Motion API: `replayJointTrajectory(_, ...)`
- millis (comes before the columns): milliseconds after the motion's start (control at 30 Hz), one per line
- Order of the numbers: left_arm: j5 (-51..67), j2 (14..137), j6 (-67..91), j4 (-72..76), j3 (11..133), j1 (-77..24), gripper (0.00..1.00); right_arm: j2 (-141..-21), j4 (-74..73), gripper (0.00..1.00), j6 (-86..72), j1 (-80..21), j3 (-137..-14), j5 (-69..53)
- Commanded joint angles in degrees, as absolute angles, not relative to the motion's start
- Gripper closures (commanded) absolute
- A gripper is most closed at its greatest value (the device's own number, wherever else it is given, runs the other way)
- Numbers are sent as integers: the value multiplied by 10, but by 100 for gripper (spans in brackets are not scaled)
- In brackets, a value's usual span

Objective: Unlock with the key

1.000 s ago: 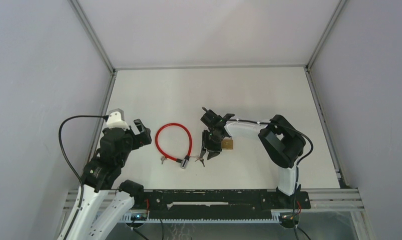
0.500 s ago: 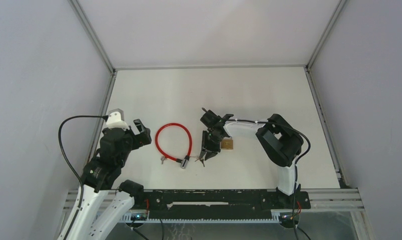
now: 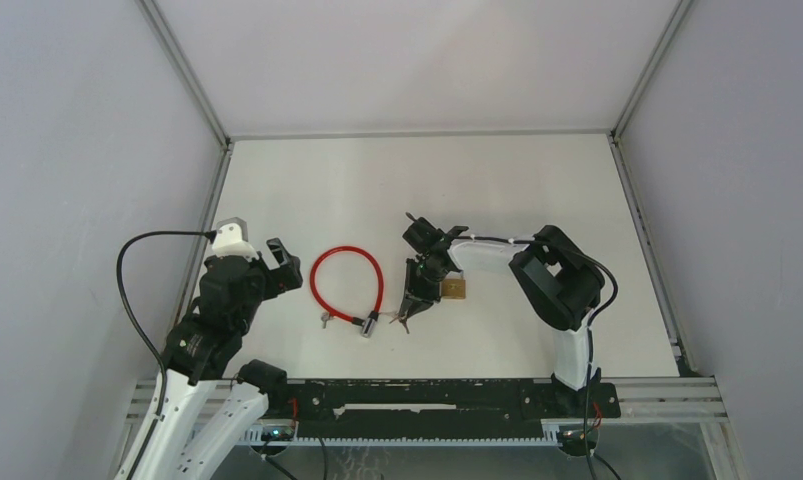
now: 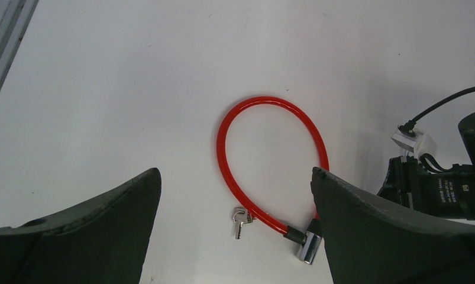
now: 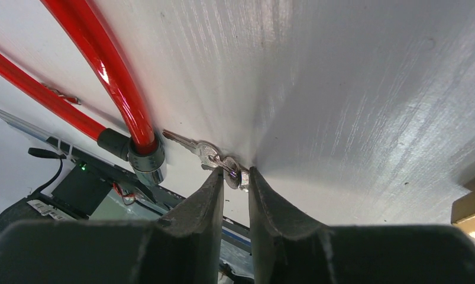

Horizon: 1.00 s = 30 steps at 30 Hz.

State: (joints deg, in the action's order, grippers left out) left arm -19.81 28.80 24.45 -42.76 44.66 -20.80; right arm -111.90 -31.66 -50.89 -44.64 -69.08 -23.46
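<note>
A red cable lock [image 3: 317, 285] lies looped on the white table, its chrome lock cylinder [image 3: 369, 325] at the near end. In the right wrist view the cable [image 5: 113, 77] runs into that cylinder [image 5: 149, 163]. A small key on a ring [image 5: 208, 155] lies just right of it. My right gripper [image 5: 235, 173] points down at the table, its fingertips pinched on the key's ring end. From above, this gripper [image 3: 409, 318] stands right of the cylinder. My left gripper [image 4: 235, 171] hangs wide open to the left of the cable loop [image 4: 226, 171], holding nothing.
A second small key [image 4: 241, 219] lies against the cable's near left side. A brass padlock [image 3: 458, 290] sits on the table just right of my right wrist. The table's near rail [image 3: 427, 390] runs in front of the cylinder.
The right gripper's fingers have drawn together around the key ring. Its arm has barely shifted. The left arm and the cable lock have not moved.
</note>
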Motion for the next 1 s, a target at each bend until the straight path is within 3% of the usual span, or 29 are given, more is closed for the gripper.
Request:
replayJointTrajectory(0, -207, 287, 238, -414, 438, -211, 0, -1130, -304, 72, -509, -444, -708, -239)
replayJointTrajectory(333, -210, 286, 238, -414, 438, -211, 0, -1134, -310, 83, -499, -440, -708, -246)
replayJointTrajectory(500, -212, 285, 238, -414, 438, -211, 0, -1128, -312, 99, -494, -434, -708, -255)
replayJointTrajectory(967, -195, 276, 236, -408, 435, -213, 0, -1063, -321, 100, -433, -403, -683, -285)
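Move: The key bunch lies right between my half-open right fingertips, straight below by about 1 cm. The red cable lock's metal barrel sits some 8 cm to the left and 2 cm nearer my base; the brass padlock is about 10 cm to the right and 6 cm farther out. From my left hand, the key bunch lies about 20 cm to the right, 2 cm back and 21 cm down. I keep my right fingertips at the table and close them the rest of the way from about a third open, pinching the key bunch where its ring and key heads meet. With them shut I ease away from the cable lock, about 1 cm in all, up, forward and to the right, while the wrist tilts by less than 5 degrees. ##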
